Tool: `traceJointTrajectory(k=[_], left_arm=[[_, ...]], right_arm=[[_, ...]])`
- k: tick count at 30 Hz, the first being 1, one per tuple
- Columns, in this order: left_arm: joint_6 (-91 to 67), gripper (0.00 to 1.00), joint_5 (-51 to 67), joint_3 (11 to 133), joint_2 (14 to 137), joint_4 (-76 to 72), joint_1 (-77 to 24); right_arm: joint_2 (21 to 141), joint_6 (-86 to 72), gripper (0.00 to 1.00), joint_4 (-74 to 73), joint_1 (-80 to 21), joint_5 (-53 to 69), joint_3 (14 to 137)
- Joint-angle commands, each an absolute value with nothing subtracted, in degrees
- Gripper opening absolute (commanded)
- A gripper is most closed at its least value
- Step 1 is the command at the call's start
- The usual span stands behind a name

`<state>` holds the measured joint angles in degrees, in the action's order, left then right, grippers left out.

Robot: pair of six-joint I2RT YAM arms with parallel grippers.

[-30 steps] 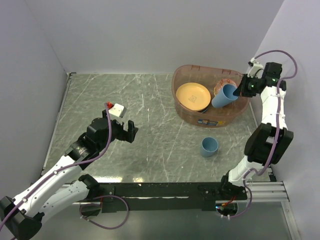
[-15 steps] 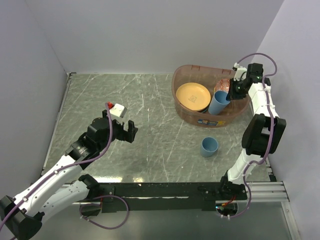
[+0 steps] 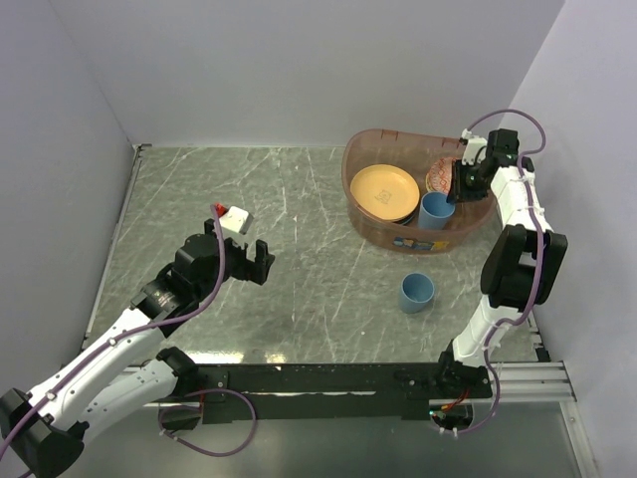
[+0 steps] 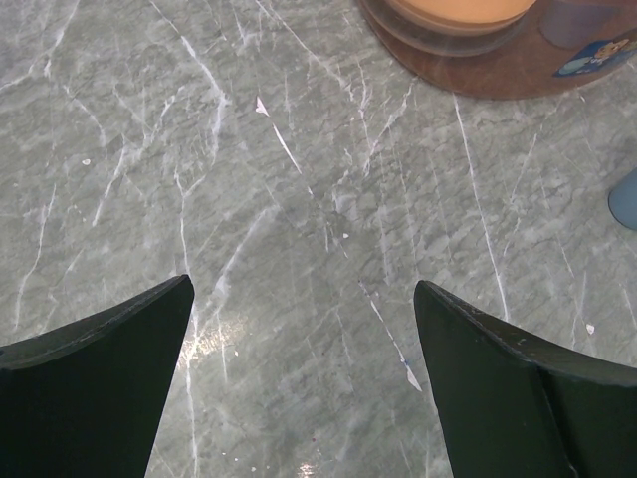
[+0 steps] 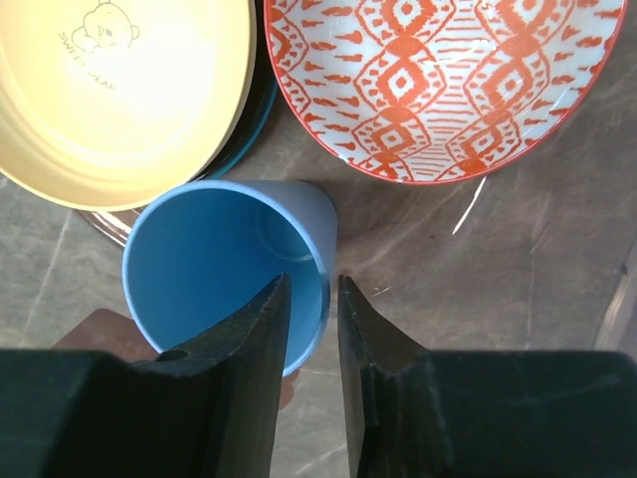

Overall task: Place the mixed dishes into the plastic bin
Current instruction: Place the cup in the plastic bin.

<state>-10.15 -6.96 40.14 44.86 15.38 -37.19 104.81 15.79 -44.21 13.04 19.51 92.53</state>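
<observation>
The plastic bin (image 3: 398, 135) stands at the back right. In it lie a yellow-orange plate (image 3: 383, 191) and a red-patterned bowl (image 3: 439, 175). My right gripper (image 3: 456, 189) is down inside the bin, opening around the rim of a light blue cup (image 3: 435, 210) that stands upright. In the right wrist view the gripper (image 5: 312, 284) has one finger inside the cup (image 5: 209, 259) and one outside, beside the bowl (image 5: 438, 80) and plate (image 5: 119, 90). A second blue cup (image 3: 417, 292) stands on the table in front of the bin. My left gripper (image 3: 249, 261) is open and empty over the table (image 4: 304, 294).
A small white block with a red piece (image 3: 232, 216) is part of the left arm, at its wrist. Grey walls close the table on three sides. In the left wrist view the bin's front (image 4: 498, 80) and the second cup's edge (image 4: 625, 199) show.
My right gripper has carried the tilted blue cup down and left into the bin, where it now stands upright. The left arm has not moved.
</observation>
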Motion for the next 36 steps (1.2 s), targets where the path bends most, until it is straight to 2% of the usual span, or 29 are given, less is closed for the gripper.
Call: traceJointTrajectory(k=[1,12,16,25,29,36], left_arm=[[-9.67,0.99,-7.56,41.4,45.09,14.41,-37.09],[-10.19,0.99,-8.43,41.4,44.39,14.33,-37.09],[-11.25,0.99,-9.05,41.22,43.51,14.06,-37.0],[-15.55,0.99,-9.14,41.04,42.45,12.66,-37.0],[-17.4,0.99,-8.0,40.96,42.98,12.65,-36.91],[-17.14,0.99,-10.89,41.13,43.07,14.94,-37.0]], right_arm=[[102.4,16.08,0.38,-42.45,12.83,19.51,92.64],[88.69,15.03,0.68,-39.12,13.09,24.15,87.11],[82.19,14.86,0.75,-36.13,13.1,29.52,80.44],[65.75,11.7,1.0,-25.59,16.78,40.15,65.32],[59.69,9.32,1.0,-20.14,19.59,46.64,59.42],[57.04,11.07,1.0,-19.33,21.01,60.62,51.16]])
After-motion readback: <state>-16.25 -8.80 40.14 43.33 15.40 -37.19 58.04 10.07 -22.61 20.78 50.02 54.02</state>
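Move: The blue table cup, which I turn to next, stands some 22 cm back from my right hand and 10 cm to its left, its middle about 5 cm lower. The bin cup I have just set down straddles my fingers' rim side, its middle 4 cm left and 2 cm back; the patterned bowl is about 8 cm straight ahead, the yellow plate 17 cm left and 2 cm ahead. From my left hand the table cup lies roughly 37 cm right, 2 cm back and 11 cm down. With my right fingers already loosened about the bin cup's wall, I spread them to fully open and lift them clear of the rim, rising about 11 cm; as I climb I draw back some 13 cm and left about half as far, out of the bin towards the table cup, tipping the fingers up from steeply down by roughly 30 degrees. ##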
